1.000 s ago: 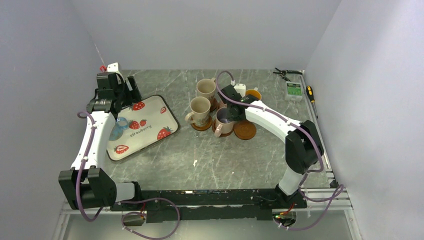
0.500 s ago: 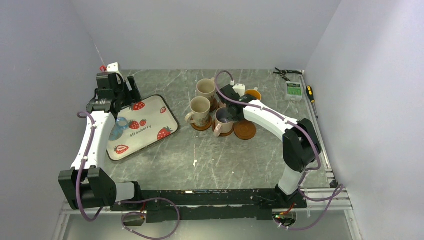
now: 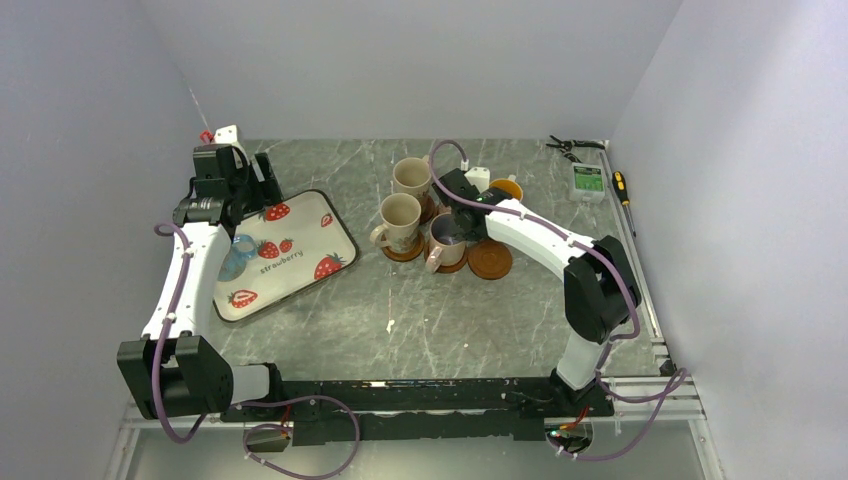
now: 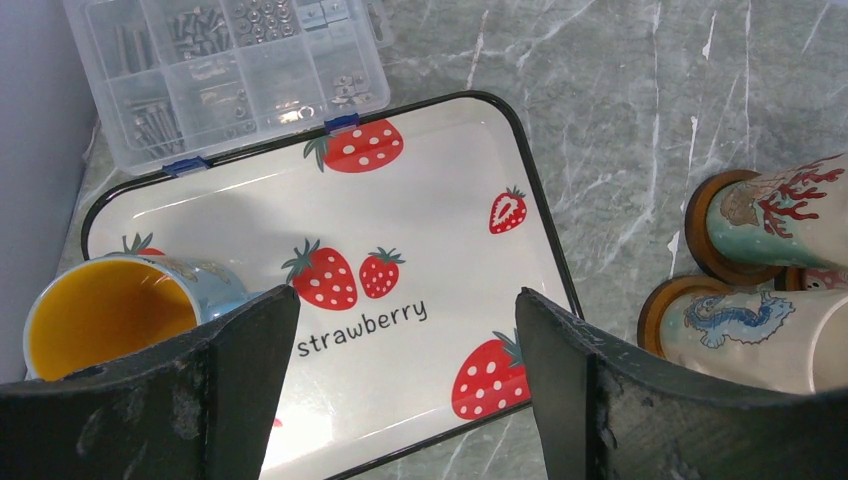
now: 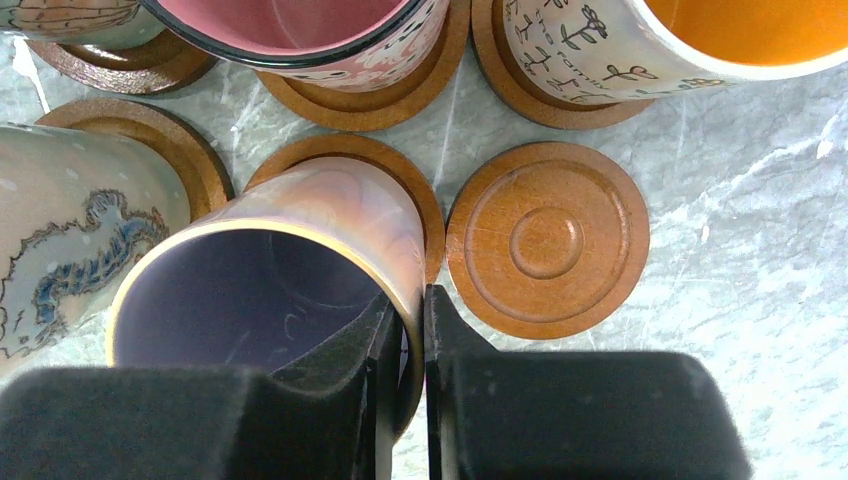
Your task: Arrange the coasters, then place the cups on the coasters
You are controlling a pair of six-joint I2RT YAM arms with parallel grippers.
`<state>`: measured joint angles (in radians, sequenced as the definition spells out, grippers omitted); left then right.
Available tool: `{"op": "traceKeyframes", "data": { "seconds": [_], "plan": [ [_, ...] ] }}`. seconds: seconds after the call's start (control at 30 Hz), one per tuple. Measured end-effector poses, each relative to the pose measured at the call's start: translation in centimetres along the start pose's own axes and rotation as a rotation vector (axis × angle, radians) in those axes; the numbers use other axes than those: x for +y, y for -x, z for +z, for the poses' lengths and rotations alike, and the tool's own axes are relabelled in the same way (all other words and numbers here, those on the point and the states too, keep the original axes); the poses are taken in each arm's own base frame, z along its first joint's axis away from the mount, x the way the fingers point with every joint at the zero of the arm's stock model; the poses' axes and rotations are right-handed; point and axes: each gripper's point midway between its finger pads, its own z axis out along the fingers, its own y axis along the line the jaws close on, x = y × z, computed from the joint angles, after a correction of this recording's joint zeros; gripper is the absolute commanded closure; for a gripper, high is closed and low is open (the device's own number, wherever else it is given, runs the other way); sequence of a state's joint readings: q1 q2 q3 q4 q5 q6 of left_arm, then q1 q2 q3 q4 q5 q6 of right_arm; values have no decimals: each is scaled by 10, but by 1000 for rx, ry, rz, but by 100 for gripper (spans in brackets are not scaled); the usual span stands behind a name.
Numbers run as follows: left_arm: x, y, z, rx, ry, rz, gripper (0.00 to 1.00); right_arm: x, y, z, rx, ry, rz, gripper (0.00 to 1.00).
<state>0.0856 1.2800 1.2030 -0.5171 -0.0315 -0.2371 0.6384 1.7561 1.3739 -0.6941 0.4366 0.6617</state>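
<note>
The right gripper (image 5: 412, 330) is shut on the rim of the lavender-inside cup (image 5: 270, 290), one finger inside the wall and one outside. That cup stands on a coaster (image 5: 420, 200). An empty coaster (image 5: 547, 238) lies just to its right. Around them on coasters stand a dragon-print cup (image 5: 70, 240), a pink-inside cup (image 5: 300, 25) and an orange-inside cup (image 5: 640, 40). My left gripper (image 4: 400, 380) hangs open over the strawberry tray (image 4: 430, 240). A blue cup (image 4: 110, 315) with an orange inside lies on the tray beside its left finger.
A clear box of screws (image 4: 220, 70) sits behind the tray by the left wall. Pliers (image 3: 572, 146), a small device (image 3: 588, 180) and a screwdriver (image 3: 622, 188) lie at the back right. The cup cluster (image 3: 400, 215) stands mid-table.
The right arm has barely moved, and the lavender-inside cup is still on its coaster. The left arm has not moved.
</note>
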Motion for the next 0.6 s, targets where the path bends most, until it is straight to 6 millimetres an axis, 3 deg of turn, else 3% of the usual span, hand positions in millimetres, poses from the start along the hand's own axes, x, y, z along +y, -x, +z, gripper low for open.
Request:
{"op": "traceKeyframes", "data": {
  "seconds": [0.17, 0.47, 0.6],
  "plan": [
    [0, 0, 0, 0, 0, 7, 15, 4, 4, 0, -13, 10, 24, 65],
    [0, 0, 0, 1, -3, 8, 15, 12, 13, -4, -39, 34, 42, 44],
    [-1, 0, 0, 2, -7, 10, 15, 14, 18, -11, -52, 48, 42, 27]
  ]
}}
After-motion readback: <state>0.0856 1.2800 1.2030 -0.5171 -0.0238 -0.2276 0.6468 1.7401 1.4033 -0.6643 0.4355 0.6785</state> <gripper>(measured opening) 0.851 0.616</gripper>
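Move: The right hand has the right side of the lilac-lined cup's rim between its fingers; the cup's middle is about 4 cm to its left and 5 cm below, level fore and aft, over a coaster. The empty coaster is some 5 cm to its right, 1 cm back and 9 cm down; the pink mug is 8 cm ahead and 2 cm left, the seahorse mug 13 cm left and 2 cm ahead. From the left hand the cup lies roughly 41 cm right, 3 cm back and 16 cm lower. The right hand lets go of the cup's rim, its fingers spreading from nearly shut to a bit over half open, one over the cup's inside and the other outside the right wall. As they open, the hand eases about 1 cm forward and 1 cm left, then keeps rising to roughly 2 cm higher, coming up from the cup with hardly any turn of the wrist. ##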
